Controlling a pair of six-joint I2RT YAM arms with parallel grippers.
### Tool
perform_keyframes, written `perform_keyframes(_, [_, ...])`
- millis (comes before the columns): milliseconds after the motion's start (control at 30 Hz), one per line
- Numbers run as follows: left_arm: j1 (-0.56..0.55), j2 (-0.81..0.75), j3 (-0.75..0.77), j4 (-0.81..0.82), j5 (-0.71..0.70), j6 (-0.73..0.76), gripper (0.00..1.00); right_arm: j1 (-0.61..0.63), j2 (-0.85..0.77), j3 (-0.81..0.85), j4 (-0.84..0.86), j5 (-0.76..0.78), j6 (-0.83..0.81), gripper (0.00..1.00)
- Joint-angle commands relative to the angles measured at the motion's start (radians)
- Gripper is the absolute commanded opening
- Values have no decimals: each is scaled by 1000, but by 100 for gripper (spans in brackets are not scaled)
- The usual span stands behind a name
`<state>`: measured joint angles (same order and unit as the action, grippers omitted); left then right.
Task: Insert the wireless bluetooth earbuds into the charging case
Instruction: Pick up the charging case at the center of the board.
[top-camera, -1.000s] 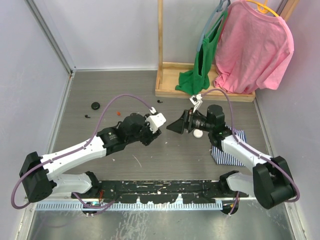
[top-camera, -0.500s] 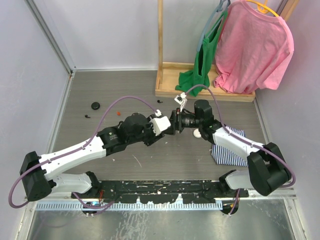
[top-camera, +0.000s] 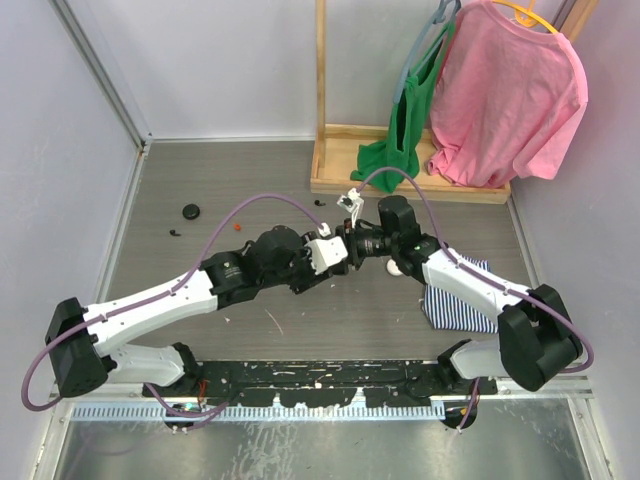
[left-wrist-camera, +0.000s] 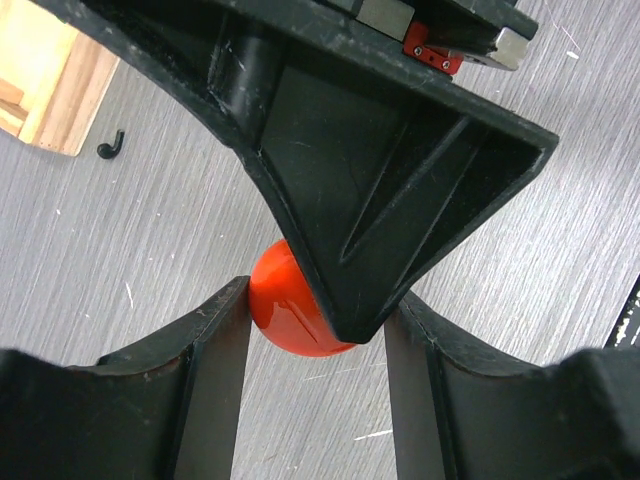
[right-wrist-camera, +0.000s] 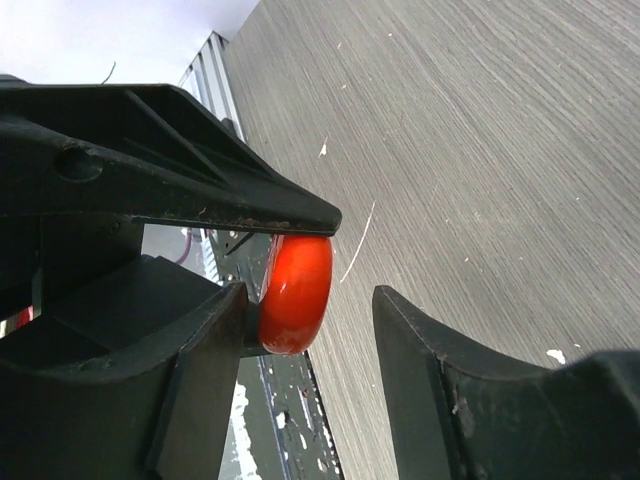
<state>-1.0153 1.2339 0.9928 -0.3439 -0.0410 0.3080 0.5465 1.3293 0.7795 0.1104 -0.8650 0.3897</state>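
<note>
A red round charging case (left-wrist-camera: 285, 315) hangs above the table, and my left gripper (left-wrist-camera: 318, 300) is shut on it. Edge-on in the right wrist view, the case (right-wrist-camera: 297, 290) sits between the jaws of my right gripper (right-wrist-camera: 310, 295), against one finger, with a gap to the other. Seen from above, the two grippers meet nose to nose, left gripper (top-camera: 338, 253) and right gripper (top-camera: 352, 246), and they hide the case. Tiny earbuds lie on the table: a red one (top-camera: 237, 226), a black one (top-camera: 176, 234) and another black one (top-camera: 318, 203), also in the left wrist view (left-wrist-camera: 112, 148).
A black round case (top-camera: 190, 211) lies at the far left. A white round case (top-camera: 397, 267) lies beside the right arm, by a striped cloth (top-camera: 455, 302). Behind stands a wooden rack base (top-camera: 345, 180) with a green garment (top-camera: 395, 150) and a pink shirt (top-camera: 505, 95).
My right gripper has swung left to meet the left gripper, and its jaws have narrowed around the red case. The left gripper has shifted slightly right, still holding the case.
</note>
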Motion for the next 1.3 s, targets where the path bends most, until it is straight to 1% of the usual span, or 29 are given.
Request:
perform_keyframes(0, [-7, 0, 50, 8, -21, 21, 41, 14, -8, 52, -46, -3, -63, 58])
perform_keyframes(367, [-6, 23, 65, -20, -32, 25, 40, 26, -21, 66, -80, -8, -97, 49])
perform_keyframes(433, [-6, 26, 66, -25, -38, 28, 40, 28, -21, 68, -88, -12, -102, 46])
perform_keyframes(500, [-6, 28, 64, -27, -50, 29, 40, 31, -21, 70, -94, -15, -108, 41])
perform_keyframes(600, [-7, 29, 64, -30, -59, 23, 45, 33, -25, 70, -98, -19, -117, 36])
perform_keyframes(633, [-6, 29, 64, -30, -59, 21, 48, 33, -25, 68, -98, -19, -119, 32])
perform_keyframes(733, [-8, 19, 59, -23, -86, 5, 56, 34, -24, 68, -95, -12, -125, 17])
perform_keyframes(767, [-6, 15, 56, -17, -103, -4, 60, 33, -25, 66, -89, -8, -126, 14])
perform_keyframes(800, [-7, 8, 50, -13, -118, -13, 64, 33, -27, 65, -84, -2, -126, 13])
perform_keyframes(867, [-7, -5, 43, -4, -142, -39, 68, 33, -35, 59, -69, 11, -127, 12])
perform_keyframes(933, [-7, -20, 34, 5, -157, -72, 70, 33, -46, 49, -46, 33, -127, 10])
perform_keyframes(1033, [-7, -49, 23, 11, -188, -133, 74, 33, -74, 23, 8, 81, -113, 4])
perform_keyframes(1167, [-1, -88, 1, 22, -203, -215, 75, 33, -122, -27, 101, 135, -98, 2])
perform_keyframes(1267, [26, -122, -16, 25, -155, -278, 74, 33, -154, -59, 165, 174, -99, 1])
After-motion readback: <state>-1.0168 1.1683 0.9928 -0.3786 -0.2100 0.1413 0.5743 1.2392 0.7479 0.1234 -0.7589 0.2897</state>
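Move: My left hand already pinches the red charging case, its middle about a centimetre beyond my left fingertips. From my right hand, open around it, the case sits some 2 cm left, 1 cm back and 1 cm higher. On the board about 17 cm below lie a black earbud, roughly 19 cm ahead of my right hand and 1 cm left, and the white case, about 17 cm right and 3 cm ahead. I take the red case over in mid-air: my right fingers close until they pinch it, while that hand eases about 1 cm back and slightly down and my left hand sinks about as much with its grip kept. Then my left fingers open and draw off up and to the left, some 3 cm, turning counter-clockwise, as my right hand keeps its pinch and lifts about 1.5 cm, tipping up roughly 10 degrees. ##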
